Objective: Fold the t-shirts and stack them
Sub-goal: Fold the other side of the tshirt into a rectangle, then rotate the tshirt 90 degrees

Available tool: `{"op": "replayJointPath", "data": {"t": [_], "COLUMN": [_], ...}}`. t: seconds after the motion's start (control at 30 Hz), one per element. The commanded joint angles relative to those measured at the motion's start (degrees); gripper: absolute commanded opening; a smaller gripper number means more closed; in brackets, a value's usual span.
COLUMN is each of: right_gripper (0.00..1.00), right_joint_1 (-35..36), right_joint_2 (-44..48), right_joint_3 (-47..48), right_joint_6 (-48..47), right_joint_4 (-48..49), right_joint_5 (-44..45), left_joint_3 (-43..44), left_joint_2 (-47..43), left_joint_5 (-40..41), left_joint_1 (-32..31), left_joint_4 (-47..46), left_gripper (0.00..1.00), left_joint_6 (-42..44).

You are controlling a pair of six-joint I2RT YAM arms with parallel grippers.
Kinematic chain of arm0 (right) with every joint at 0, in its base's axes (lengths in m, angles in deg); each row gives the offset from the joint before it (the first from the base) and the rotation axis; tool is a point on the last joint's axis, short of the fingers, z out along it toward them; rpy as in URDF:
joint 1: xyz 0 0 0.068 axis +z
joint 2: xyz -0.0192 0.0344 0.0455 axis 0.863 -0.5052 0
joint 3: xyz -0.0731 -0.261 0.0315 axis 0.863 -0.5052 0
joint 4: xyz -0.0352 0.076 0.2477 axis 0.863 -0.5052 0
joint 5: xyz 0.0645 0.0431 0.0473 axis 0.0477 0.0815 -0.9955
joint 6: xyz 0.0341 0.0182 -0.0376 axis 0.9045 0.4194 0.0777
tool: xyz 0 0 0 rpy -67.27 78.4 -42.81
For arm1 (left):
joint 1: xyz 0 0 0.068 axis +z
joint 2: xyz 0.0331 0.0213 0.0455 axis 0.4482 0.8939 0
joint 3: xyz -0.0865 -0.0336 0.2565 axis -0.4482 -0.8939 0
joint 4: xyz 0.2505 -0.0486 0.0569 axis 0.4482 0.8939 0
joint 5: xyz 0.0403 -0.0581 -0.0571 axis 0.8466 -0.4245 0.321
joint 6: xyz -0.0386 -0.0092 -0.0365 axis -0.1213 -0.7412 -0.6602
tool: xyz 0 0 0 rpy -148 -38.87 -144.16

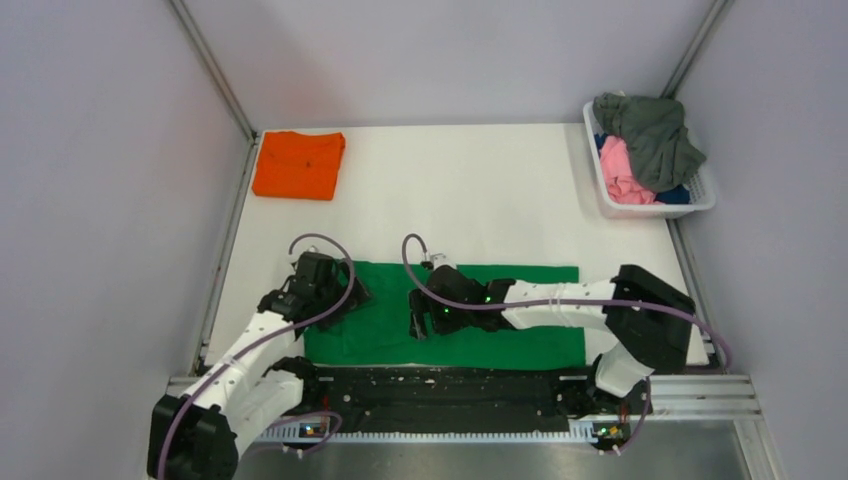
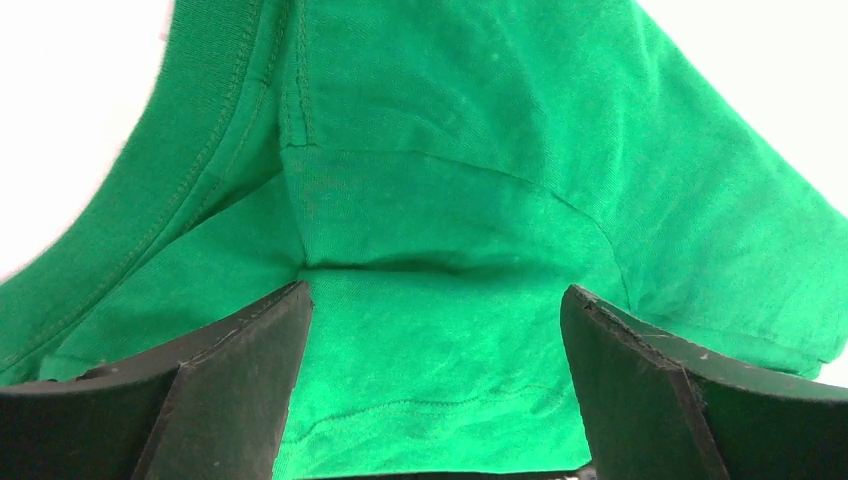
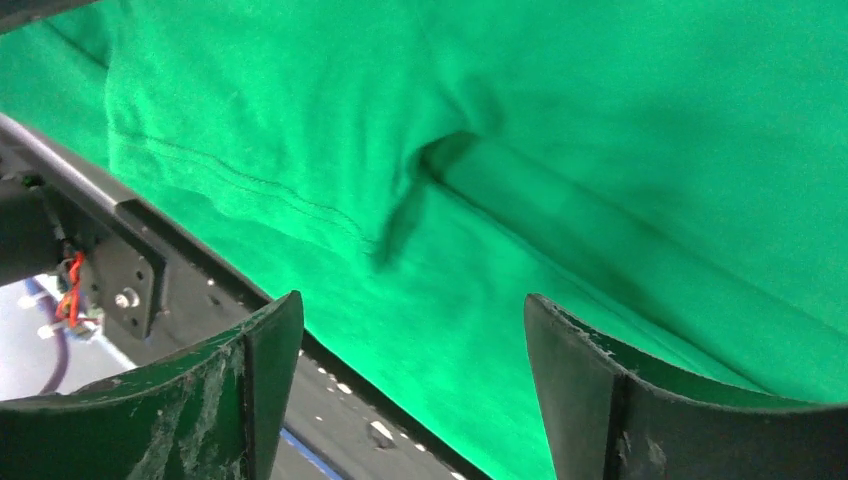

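A bright green t-shirt (image 1: 500, 320) lies flat in a wide strip along the near edge of the white table. A folded orange t-shirt (image 1: 298, 163) sits at the far left corner. My left gripper (image 1: 335, 300) is open over the green shirt's left end; the left wrist view shows a sleeve seam and folds (image 2: 430, 200) between the spread fingers (image 2: 240, 370). My right gripper (image 1: 420, 318) is open over the shirt's middle near its front edge; green cloth (image 3: 560, 180) fills the right wrist view past its fingers (image 3: 250, 380).
A white plastic basket (image 1: 655, 208) at the far right holds grey (image 1: 655, 135), pink (image 1: 620, 170) and blue tees. A black rail (image 1: 440, 385) runs along the table's near edge, also in the right wrist view (image 3: 200, 280). Grey walls enclose the table.
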Motion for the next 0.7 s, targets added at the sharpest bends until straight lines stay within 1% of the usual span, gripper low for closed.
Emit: {"op": "replayJointPath", "data": {"t": [0.0, 0.03, 0.1, 0.17, 0.27, 0.37, 0.47, 0.57, 0.67], "right_gripper": [0.85, 0.88, 0.97, 0.99, 0.99, 0.99, 0.99, 0.99, 0.99], "right_joint_1": [-0.73, -1.39, -2.79, -5.52, -11.31, -16.72, -18.92, -19.40, -20.59], "right_joint_2": [9.87, 12.14, 16.10, 19.29, 22.83, 25.25, 26.32, 24.71, 20.59], "right_joint_3": [1.15, 0.24, -2.03, -4.96, -9.57, -12.59, -14.93, -16.37, -15.75], "right_joint_6": [-3.39, -3.93, -4.73, -4.72, -4.36, -6.11, -8.15, -10.69, -12.01], "right_joint_4": [-11.34, -12.37, -14.59, -15.77, -15.76, -13.84, -10.14, -6.35, -5.05], "right_joint_5": [15.86, 18.15, 22.91, 27.92, 28.69, 25.81, 24.26, 24.38, 23.79], "left_joint_3": [4.97, 5.26, 5.36, 4.81, 3.38, 2.03, 1.90, 7.79, 15.08], "left_joint_2": [-3.13, -4.06, -5.09, -5.06, -2.03, 4.43, 12.82, 23.91, 33.44], "left_joint_5": [0.37, -0.90, -2.91, -5.63, -8.76, -11.60, -11.59, -10.13, -7.23], "left_joint_1": [-0.09, -0.14, -0.19, -0.16, -0.28, -0.28, -0.26, -0.24, -0.16], "left_joint_4": [4.80, 4.57, 3.09, 0.45, -5.07, -12.60, -18.87, -18.96, -17.81], "left_gripper": [0.99, 0.99, 0.99, 0.99, 0.99, 0.99, 0.99, 0.99, 0.99], "left_joint_6": [1.27, 1.25, 0.91, 0.47, -0.43, -1.14, -1.29, -0.29, 1.40]}}
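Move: The green t-shirt lies crosswise under both hands. Its far edge is some 12 cm ahead and 20 cm right of the right hand, its far-right corner about 13 cm ahead and 33 cm right, both a couple of centimetres lower. From the left hand, the part of the folded flap it goes for is about 6 cm ahead and 5 cm right, the shirt's left edge some 9 cm left and level with it; the orange t-shirt sits roughly 31 cm ahead and 11 cm left. The right hand, already letting go, opens wide and arcs some 20 cm to the right and 9 cm forward towards the t-shirt's far edge, rising about 5 cm and coming down again while turning close to 30 degrees clockwise, to stop low over the cloth. Meanwhile the left hand, fingers still wide open, lifts about 3.5 cm off the flap, steps forward and to the right, sets its fingertips back down on the cloth and at the end drags it quickly forward, about 6 cm forward and 5 cm right of its start. ##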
